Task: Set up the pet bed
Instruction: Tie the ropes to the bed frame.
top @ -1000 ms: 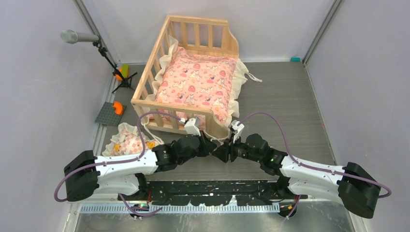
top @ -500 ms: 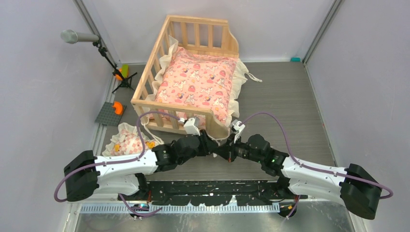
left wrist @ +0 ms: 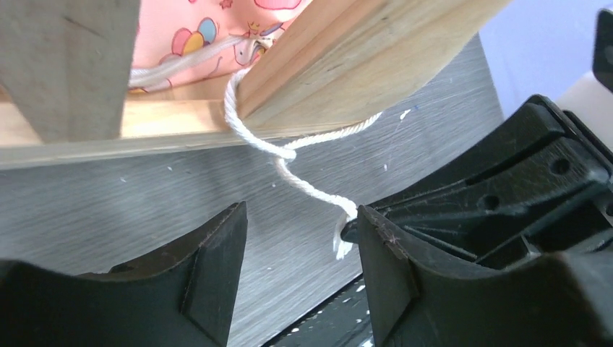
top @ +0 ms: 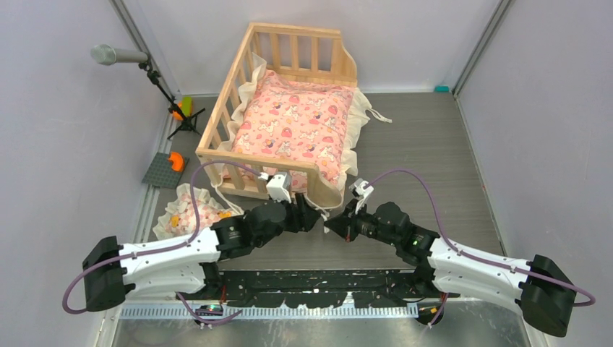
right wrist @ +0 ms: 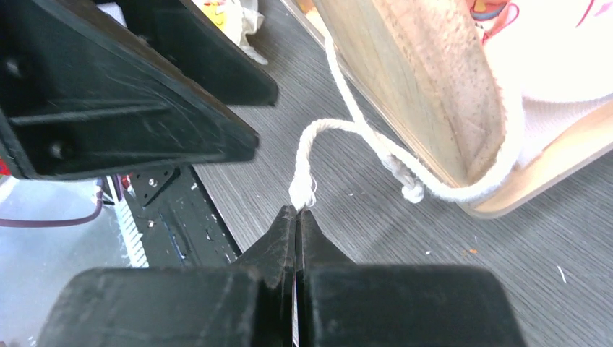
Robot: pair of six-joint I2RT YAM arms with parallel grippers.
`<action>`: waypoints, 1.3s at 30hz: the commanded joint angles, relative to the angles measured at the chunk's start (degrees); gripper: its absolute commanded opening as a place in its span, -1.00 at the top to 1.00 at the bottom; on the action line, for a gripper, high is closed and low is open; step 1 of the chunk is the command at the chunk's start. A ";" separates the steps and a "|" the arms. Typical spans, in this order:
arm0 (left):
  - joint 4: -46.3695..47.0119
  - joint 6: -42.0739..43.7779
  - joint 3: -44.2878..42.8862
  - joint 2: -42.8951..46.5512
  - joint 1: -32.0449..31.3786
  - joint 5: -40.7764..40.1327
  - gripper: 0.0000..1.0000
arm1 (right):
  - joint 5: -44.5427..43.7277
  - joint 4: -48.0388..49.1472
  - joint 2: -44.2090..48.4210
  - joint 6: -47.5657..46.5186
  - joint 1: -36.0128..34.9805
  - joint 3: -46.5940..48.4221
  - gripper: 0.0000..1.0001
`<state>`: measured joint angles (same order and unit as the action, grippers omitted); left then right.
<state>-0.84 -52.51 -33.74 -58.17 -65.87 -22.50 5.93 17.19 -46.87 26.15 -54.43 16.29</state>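
Note:
The pet bed (top: 217, 155), a pale wooden crib with slatted rails, stands at the back centre with a pink printed cushion (top: 293, 123) lying in it. A white cord (left wrist: 303, 184) from the cushion loops round the bed's near corner post (left wrist: 361, 58). My right gripper (right wrist: 297, 211) is shut on that cord's (right wrist: 340, 130) frayed end, just in front of the bed's corner (right wrist: 412, 87). Beside it my left gripper (left wrist: 301, 217) is open with the cord's end in view between its fingers. From above, the left gripper (top: 312, 217) and the right gripper (top: 332, 228) almost meet at the bed's near right corner.
A small frilled pillow (top: 189, 213) lies on the floor behind the left arm. Further left are a grey baseplate (top: 160, 173) with an orange piece and a microphone stand (top: 119, 56). Walls close in both sides and the back.
My left gripper has opened, let go of the cord and drawn back left a little. My right gripper has shut on the cord's end and shifted slightly right.

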 commanded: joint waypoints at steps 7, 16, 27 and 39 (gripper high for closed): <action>5.18 36.76 4.59 10.33 0.22 2.64 -0.12 | 0.46 -4.12 -0.31 -3.34 -0.14 4.23 0.99; 14.33 68.53 8.60 11.42 0.15 19.83 -0.13 | 4.31 -9.15 -2.60 -4.44 -0.12 9.35 0.99; 18.63 82.79 8.28 7.46 0.15 25.58 0.13 | 6.68 -10.16 -3.13 -4.61 -0.14 10.42 0.99; 14.02 90.87 5.59 3.13 0.18 27.00 0.30 | 7.58 -13.18 -0.96 -5.76 -0.15 10.82 1.00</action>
<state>12.49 34.37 -25.30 -54.17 -65.87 3.57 12.27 4.16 -48.97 21.67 -54.43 24.25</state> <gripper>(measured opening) 0.350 0.017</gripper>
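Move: The left hand, empty and open, has the loose rope end at the knot about 2 cm ahead, 2 cm to its right and 3 cm lower. The bed's near right corner lies some 6 cm ahead, 3 cm right and 4 cm below, and the right gripper's tips are about 2 cm back, 2 cm right and 1 cm lower. From the right hand, shut on the other rope end, the loose end sits roughly 4 cm ahead, level sideways and 2 cm below. Rolling some 85 degrees clockwise as seen from behind the hand, the left hand first swings about 2.5 cm left and 2 cm up, then works back and right beside the right fingers, rising again before it sinks to near its starting height. Its fingers partly close, their gap now facing the rope crossing. The right hand keeps its pinch on its rope end and eases about 1.5 cm back, after a small dip and rise. ##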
